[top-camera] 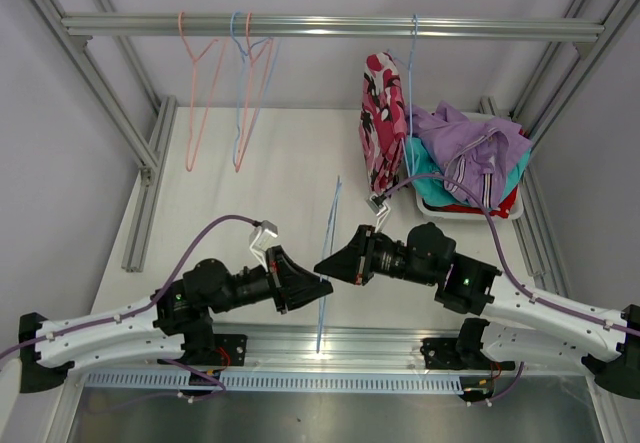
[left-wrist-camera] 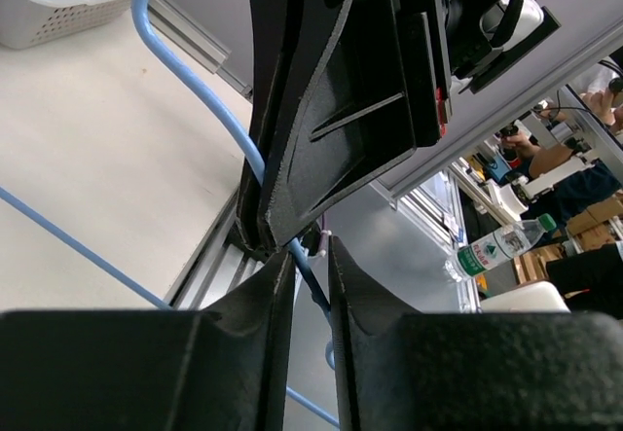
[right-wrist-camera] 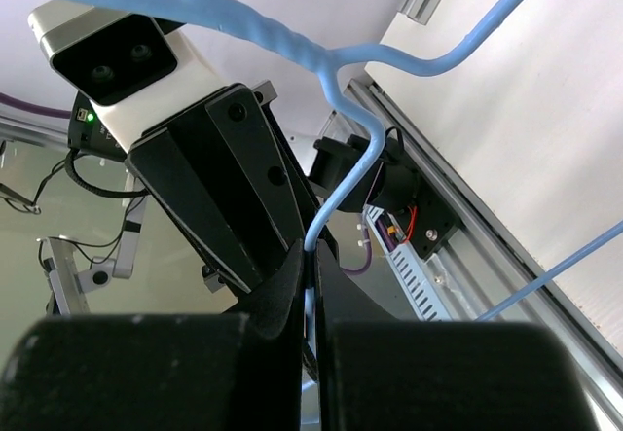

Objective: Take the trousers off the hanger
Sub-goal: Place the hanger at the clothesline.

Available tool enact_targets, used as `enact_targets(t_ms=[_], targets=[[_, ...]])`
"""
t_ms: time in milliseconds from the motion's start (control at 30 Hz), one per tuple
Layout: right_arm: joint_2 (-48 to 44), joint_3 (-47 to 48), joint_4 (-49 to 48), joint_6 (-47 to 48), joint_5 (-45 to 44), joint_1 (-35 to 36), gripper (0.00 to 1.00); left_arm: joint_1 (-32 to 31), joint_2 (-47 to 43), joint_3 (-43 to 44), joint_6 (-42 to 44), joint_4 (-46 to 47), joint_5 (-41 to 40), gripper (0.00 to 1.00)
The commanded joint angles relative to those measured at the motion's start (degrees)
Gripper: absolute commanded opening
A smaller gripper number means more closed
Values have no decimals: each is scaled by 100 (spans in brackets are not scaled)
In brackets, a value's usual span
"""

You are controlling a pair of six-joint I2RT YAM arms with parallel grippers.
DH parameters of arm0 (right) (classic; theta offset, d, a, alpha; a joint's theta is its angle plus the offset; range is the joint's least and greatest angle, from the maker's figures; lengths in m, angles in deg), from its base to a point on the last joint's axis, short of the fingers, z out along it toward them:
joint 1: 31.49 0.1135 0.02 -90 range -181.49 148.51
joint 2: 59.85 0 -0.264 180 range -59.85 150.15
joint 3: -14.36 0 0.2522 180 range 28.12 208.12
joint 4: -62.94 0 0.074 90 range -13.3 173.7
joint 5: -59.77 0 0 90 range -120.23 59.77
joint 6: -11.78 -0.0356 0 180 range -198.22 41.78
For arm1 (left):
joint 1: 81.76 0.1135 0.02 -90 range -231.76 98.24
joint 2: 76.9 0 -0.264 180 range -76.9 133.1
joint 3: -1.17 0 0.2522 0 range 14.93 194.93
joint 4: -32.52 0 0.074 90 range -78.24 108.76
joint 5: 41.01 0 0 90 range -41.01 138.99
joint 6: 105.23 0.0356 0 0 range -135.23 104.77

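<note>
A bare light-blue hanger (top-camera: 329, 253) stands on edge between my two grippers at the table's front middle. My right gripper (right-wrist-camera: 311, 256) is shut on its wire just below the hook (right-wrist-camera: 341, 159). My left gripper (left-wrist-camera: 310, 256) has its fingers narrowly apart around the same wire (left-wrist-camera: 311, 280), with a gap still showing. The pink camouflage trousers (top-camera: 382, 128) hang from another blue hanger (top-camera: 412, 63) on the rail. Lilac trousers (top-camera: 470, 143), teal trousers (top-camera: 418, 168) and red trousers (top-camera: 505, 206) lie piled in a white basket (top-camera: 440, 206) at the back right.
An aluminium rail (top-camera: 330, 26) crosses the back, carrying a bare pink hanger (top-camera: 195, 93) and a blue and an orange one (top-camera: 250, 83). Frame posts (top-camera: 150, 163) flank the white table. A metal channel (top-camera: 330, 348) runs along the near edge.
</note>
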Motion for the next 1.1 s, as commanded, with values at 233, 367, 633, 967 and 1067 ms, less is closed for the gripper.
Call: enact_targets(t_ms=[233, 367, 633, 967, 1067], targets=[[-77, -75, -490, 21, 13, 35, 0, 27, -81, -110, -253, 438, 104, 1], [-42, -128, -534, -6, -14, 44, 0, 27, -2, -13, -227, 430, 112, 1], [-59, -119, -332, 56, -207, 44, 0, 27, 139, 4, -262, 553, 218, 1], [-156, -180, -121, 100, -488, 44, 0, 27, 51, 277, -201, -281, 16, 1], [-165, -189, -95, 109, -506, 44, 4, 27, -10, 373, -148, -571, -107, 1]])
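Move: The blue hanger's wire already runs between the left hand's part-open fingers, right at their pads. The right hand already holds that wire; the stretch the left hand is taking lies about 3 cm back from its fingers, level sideways and 2 cm lower. From the left hand, the clothesline is some 40 cm ahead, directly in line and 22 cm up; the nearest hung pink hanger is 38 cm ahead, 14 cm left and 8 cm up. The left fingers close from about a quarter open and pinch the hanger wire just behind the right hand's grip. The left hand then sinks about 1 cm, easing slightly forward, its wrist turning roughly 5 degrees, while the right hand stays nearly in place with its fingers still shut on the wire. ##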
